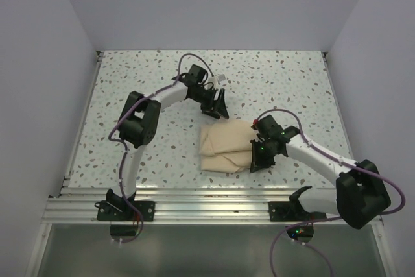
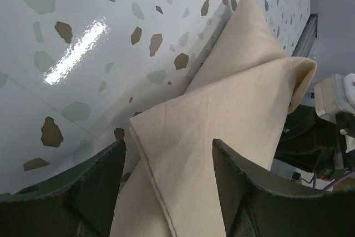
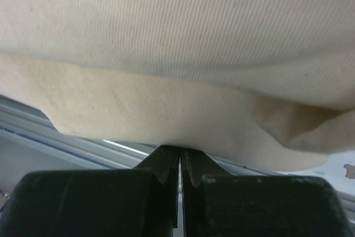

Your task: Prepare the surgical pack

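The surgical pack shows as a tan cloth sheet (image 1: 224, 144), folded into a bundle at the table's middle. What the folds hold is hidden. My left gripper (image 1: 219, 109) hovers open at the bundle's far edge. In the left wrist view its fingers (image 2: 167, 145) straddle a folded corner of the cloth (image 2: 233, 98) without touching it. My right gripper (image 1: 259, 154) is at the bundle's near right side. In the right wrist view its jaws (image 3: 180, 151) are shut on the lower edge of the cloth (image 3: 177, 37).
The speckled tabletop (image 1: 130, 95) is boxed in by white walls on the left, right and back. A metal rail (image 1: 194, 202) runs along the near edge, just below the bundle. The right arm's body (image 2: 327, 109) shows beyond the cloth in the left wrist view.
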{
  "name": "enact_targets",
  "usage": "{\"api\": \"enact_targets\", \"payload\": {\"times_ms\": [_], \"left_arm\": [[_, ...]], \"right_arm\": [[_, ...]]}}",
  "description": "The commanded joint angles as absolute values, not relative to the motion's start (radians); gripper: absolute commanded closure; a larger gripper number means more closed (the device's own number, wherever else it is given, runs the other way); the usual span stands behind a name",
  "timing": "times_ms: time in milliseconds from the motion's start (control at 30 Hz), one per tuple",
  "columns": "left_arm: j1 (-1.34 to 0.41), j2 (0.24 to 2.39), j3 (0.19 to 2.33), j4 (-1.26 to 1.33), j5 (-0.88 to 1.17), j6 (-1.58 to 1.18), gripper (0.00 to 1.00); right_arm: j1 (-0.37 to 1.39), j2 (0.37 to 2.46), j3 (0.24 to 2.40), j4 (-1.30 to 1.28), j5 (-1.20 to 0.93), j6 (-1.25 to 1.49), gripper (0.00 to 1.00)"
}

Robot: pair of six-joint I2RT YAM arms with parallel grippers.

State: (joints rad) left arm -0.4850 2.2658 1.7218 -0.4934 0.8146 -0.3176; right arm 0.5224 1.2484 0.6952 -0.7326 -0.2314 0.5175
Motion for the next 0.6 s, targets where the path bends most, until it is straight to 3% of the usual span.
{"api": "enact_targets", "payload": {"times_ms": [0, 133, 400, 567], "left_arm": [[-0.485, 2.267, 1.718, -0.422, 0.91, -0.373, 0.34], [-0.485, 2.261, 1.7, -0.374, 0.942, -0.411, 0.47], [-0.486, 2.253, 1.689, -0.292, 0.968, -0.491, 0.95], [-0.476, 2.224, 1.707, -0.244, 0.899, -0.551, 1.0]], "right_arm": [[0.531, 1.281, 0.678, -0.612, -0.115, 0.571, 1.0], [0.534, 1.304, 0.644, -0.551, -0.112, 0.583, 1.0], [0.54, 1.344, 0.637, -0.502, -0.094, 0.561, 1.0], [0.541, 1.394, 0.666, -0.44, -0.078, 0.572, 1.0]]}}
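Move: The free far corner of the cloth pack's top layer lies right at the left hand's open fingers, about 2 cm to their right and level in height; the pack's middle is some 10 cm back, 2 cm right and 4 cm below. The right hand is shut above the pack's near right corner, which lies about 1 cm ahead and 4 cm below, straight in line sideways, with the top layer's near edge 4 cm ahead, 2 cm left and 2 cm below. The left fingers close from wide open to nearly shut, pinching the cloth's far corner while the hand rises and drifts right, about 2 cm each way, and rolls slightly. Meanwhile the right hand keeps its fingers shut and sinks some 3 cm, easing about 2 cm forward, so that its tips come down on the near right part of the pack against the top layer's near edge. ##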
